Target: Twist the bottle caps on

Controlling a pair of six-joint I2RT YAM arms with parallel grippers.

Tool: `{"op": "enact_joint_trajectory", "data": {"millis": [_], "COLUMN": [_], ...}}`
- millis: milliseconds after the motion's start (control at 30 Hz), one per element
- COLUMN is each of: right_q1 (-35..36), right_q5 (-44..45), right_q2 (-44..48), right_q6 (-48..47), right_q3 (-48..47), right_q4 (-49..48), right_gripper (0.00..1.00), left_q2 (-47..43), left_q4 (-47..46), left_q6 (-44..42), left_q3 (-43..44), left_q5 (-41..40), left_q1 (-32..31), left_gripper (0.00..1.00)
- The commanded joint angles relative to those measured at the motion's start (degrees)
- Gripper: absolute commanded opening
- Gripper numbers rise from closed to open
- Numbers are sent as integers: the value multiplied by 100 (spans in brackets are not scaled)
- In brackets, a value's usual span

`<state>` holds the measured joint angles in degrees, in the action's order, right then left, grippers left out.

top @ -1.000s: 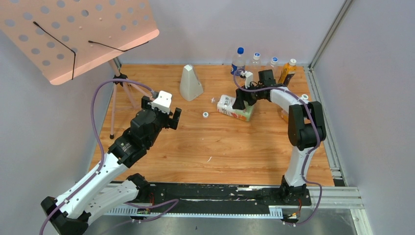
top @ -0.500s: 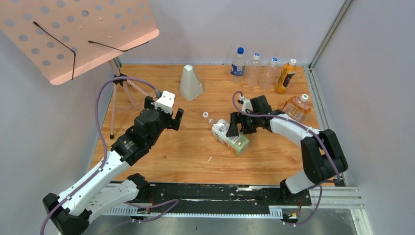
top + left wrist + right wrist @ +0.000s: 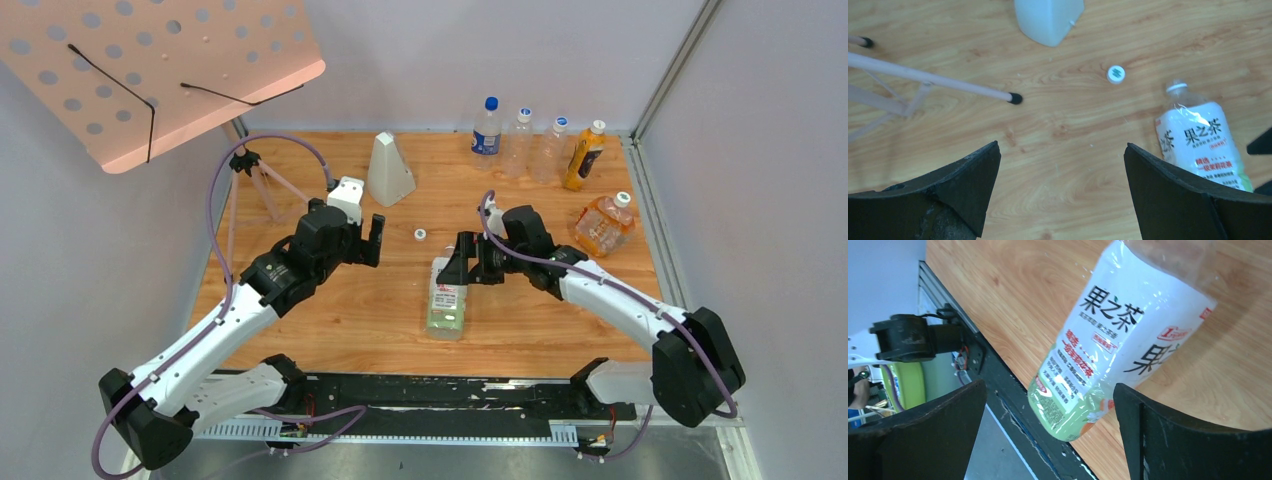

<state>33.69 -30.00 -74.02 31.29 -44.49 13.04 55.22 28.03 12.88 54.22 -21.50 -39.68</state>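
The larger bottle (image 3: pixel 446 300) with the green-white-orange label lies mid-table, open neck toward the back; it also shows in the left wrist view (image 3: pixel 1200 142). My right gripper (image 3: pixel 462 270) hovers open above it, with neither finger touching it. A loose white bottle cap (image 3: pixel 420 234) (image 3: pixel 1116 74) lies just behind the bottle. The smaller orange-labelled bottle (image 3: pixel 600 228) lies at the right with a white cap (image 3: pixel 623 199) at its neck end. My left gripper (image 3: pixel 372 240) (image 3: pixel 1062 146) hovers open over bare wood, left of the cap.
A white cone-shaped block (image 3: pixel 390 170) stands at the back centre. Several capped bottles (image 3: pixel 520 132) line the back wall, among them a blue-labelled one (image 3: pixel 487 125) and an orange juice one (image 3: pixel 586 153). A pink music stand's tripod legs (image 3: pixel 262 185) rest at the back left. A black rail (image 3: pixel 450 392) runs along the near edge.
My right gripper turned the larger bottle neck-to-back at mid-table and opened its jaws. My left gripper moved right, toward the loose cap.
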Motion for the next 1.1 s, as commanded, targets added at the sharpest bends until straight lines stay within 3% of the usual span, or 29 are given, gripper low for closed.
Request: {"op": "enact_joint_trajectory", "data": {"millis": [0,167,333,500,867,1067], "right_q1": [-68,-144,2,93,69,-97], "right_q5": [607,638,1614,1938,1855,1164], "right_q2": [492,804,154,-395,-1418,-1607], "right_q6": [645,932,1137,1809,2493,2681], "right_q3": [-232,63,-630,-887,-1081,-643], "right_q4": [-127,-65,1207,1271,839,130], "right_gripper": [100,100,100,98,83,66], "left_q2": [-97,-191,-128,60,323,549], "left_q4": [104,-221,-513,-810,-1532,-2037], "left_q6": [725,1230,1545,1731,2155,2461], "left_q3": [19,-264,-536,-792,-1343,-1552], "left_q5": [791,1240,1550,1907,2611,2939], "left_q1": [22,22,22,22,6,-11], "left_gripper": [100,100,100,100,99,98]}}
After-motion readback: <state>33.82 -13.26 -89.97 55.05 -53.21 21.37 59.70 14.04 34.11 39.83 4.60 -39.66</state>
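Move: The right hand hovers open above the tea bottle: the lying bottle's middle is about 8 cm below it, 3 cm to its left and 2 cm back, mouth pointing forward. From that hand the loose white cap lies some 12 cm ahead and 9 cm left, 11 cm lower; the grey block stands roughly 23 cm ahead and 16 cm left. For the left hand, the bottle's middle is around 16 cm right, 8 cm back and 19 cm below. Up about 3 cm first, then down again to finish some 6 cm lower and 4–5 cm farther forward, the right hand drops over the upper label of the bottle, turning clockwise nearly 30 degrees and tipping down. Its wide-open fingers close by about a third, straddling the bottle. The left hand, still open, comes down, right and somewhat back towards the bottle, tipping downward and rolling its left side down. ##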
